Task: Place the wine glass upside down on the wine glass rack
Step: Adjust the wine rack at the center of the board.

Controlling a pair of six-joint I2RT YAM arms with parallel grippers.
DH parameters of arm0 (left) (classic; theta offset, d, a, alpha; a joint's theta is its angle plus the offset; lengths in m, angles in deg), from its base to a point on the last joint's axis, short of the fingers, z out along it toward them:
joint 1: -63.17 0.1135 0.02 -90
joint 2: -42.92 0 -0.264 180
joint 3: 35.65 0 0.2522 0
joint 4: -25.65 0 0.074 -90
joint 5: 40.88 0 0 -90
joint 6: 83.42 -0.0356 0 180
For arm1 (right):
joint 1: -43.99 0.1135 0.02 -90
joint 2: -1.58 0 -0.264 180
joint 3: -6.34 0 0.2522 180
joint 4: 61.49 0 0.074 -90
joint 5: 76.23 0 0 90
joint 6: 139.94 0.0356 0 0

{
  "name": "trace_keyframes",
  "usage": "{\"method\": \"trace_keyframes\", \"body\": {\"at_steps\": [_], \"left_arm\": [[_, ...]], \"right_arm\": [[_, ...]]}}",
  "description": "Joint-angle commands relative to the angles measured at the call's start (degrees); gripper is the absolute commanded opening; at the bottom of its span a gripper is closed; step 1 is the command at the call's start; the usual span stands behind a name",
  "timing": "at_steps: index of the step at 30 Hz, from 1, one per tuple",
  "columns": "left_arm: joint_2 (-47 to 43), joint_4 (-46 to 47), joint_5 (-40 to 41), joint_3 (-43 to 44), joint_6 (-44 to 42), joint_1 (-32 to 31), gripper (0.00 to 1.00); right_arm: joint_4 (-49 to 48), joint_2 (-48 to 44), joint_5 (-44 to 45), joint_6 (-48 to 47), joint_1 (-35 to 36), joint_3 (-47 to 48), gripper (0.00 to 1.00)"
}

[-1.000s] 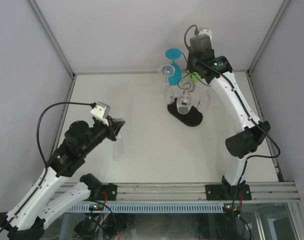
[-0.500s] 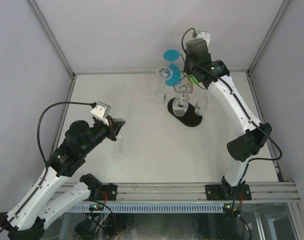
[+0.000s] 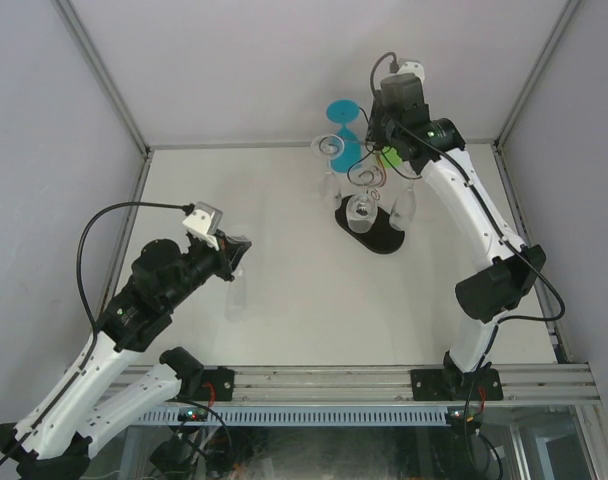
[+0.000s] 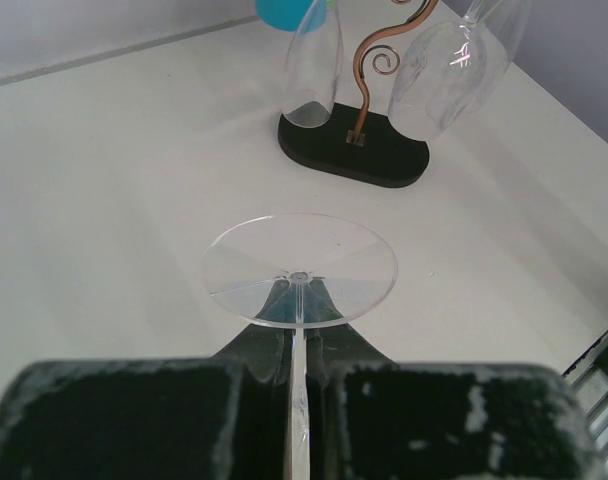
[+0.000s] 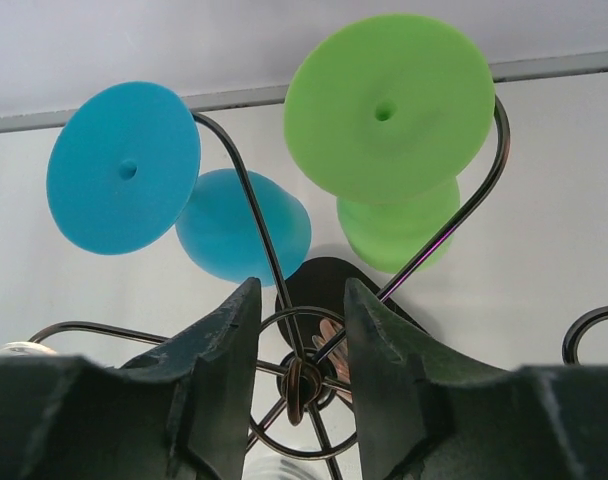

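Note:
My left gripper (image 4: 299,340) is shut on the stem of a clear wine glass (image 4: 299,270), whose round foot faces the camera; in the top view this gripper (image 3: 234,256) hangs over the left half of the table with the glass's bowl (image 3: 236,295) below it. The wine glass rack (image 3: 374,232) stands at the back on its black oval base (image 4: 354,152). My right gripper (image 5: 299,300) is open right above the rack's hub (image 5: 304,385), nothing between its fingers. A green glass (image 5: 389,105) and a blue glass (image 5: 124,165) hang upside down from the arms.
Clear glasses (image 3: 362,210) also hang upside down from the rack, two of them near its stem (image 4: 454,70). The back wall and metal frame posts (image 3: 104,80) stand close behind the rack. The right arm (image 3: 474,220) arches over the table's right side.
My right gripper's jaws have parted above the rack's top, and that arm shifted slightly. The hanging glasses swung a little. My left arm and its glass have not moved.

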Motion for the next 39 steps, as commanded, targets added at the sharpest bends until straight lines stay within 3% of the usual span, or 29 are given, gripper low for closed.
{"method": "trace_keyframes", "body": {"at_steps": [1, 8, 15, 20, 25, 31, 39], "left_arm": [[0.2, 2.9, -1.5, -1.0, 1.0, 0.7, 0.00], [0.4, 2.9, -1.9, -0.9, 0.9, 1.0, 0.00], [0.6, 3.0, -2.2, -0.9, 1.0, 1.1, 0.00], [1.0, 3.0, -2.5, -0.9, 1.0, 1.2, 0.00], [1.3, 3.0, -2.6, -0.8, 1.0, 1.4, 0.00], [1.5, 3.0, -2.7, -0.8, 1.0, 1.7, 0.00], [1.7, 2.9, -2.7, -0.8, 1.0, 2.1, 0.00]], "right_arm": [[-3.4, -3.7, -2.3, -2.4, -0.5, -0.1, 0.39], [-5.6, -6.8, -8.4, -10.6, -1.4, -0.3, 0.44], [-6.4, -9.3, -22.9, -26.3, -4.4, -0.9, 0.54], [-1.8, -7.6, -34.1, -32.9, -8.8, 2.7, 0.67], [5.6, -2.2, -46.5, -37.9, -12.0, 10.2, 0.69], [10.4, 3.9, -49.7, -41.0, -12.1, 17.2, 0.70], [11.9, 6.4, -48.9, -43.5, -10.6, 18.0, 0.71]]}}
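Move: The wine rack's hub lies just under the right hand's parted fingers, about 4 cm down and 2 cm back. Ahead of the hand, at nearly its height, the green glass's foot is about 6 cm out and 3 cm right, the blue glass's foot 5 cm out and 7 cm left. The left hand, still holding a clear glass by its stem, has the hub roughly 23 cm ahead and 27 cm right, about level. Opening wider, the right hand rises about 7 cm, turns 50 degrees counter-clockwise, then sinks over the rack's hub. ##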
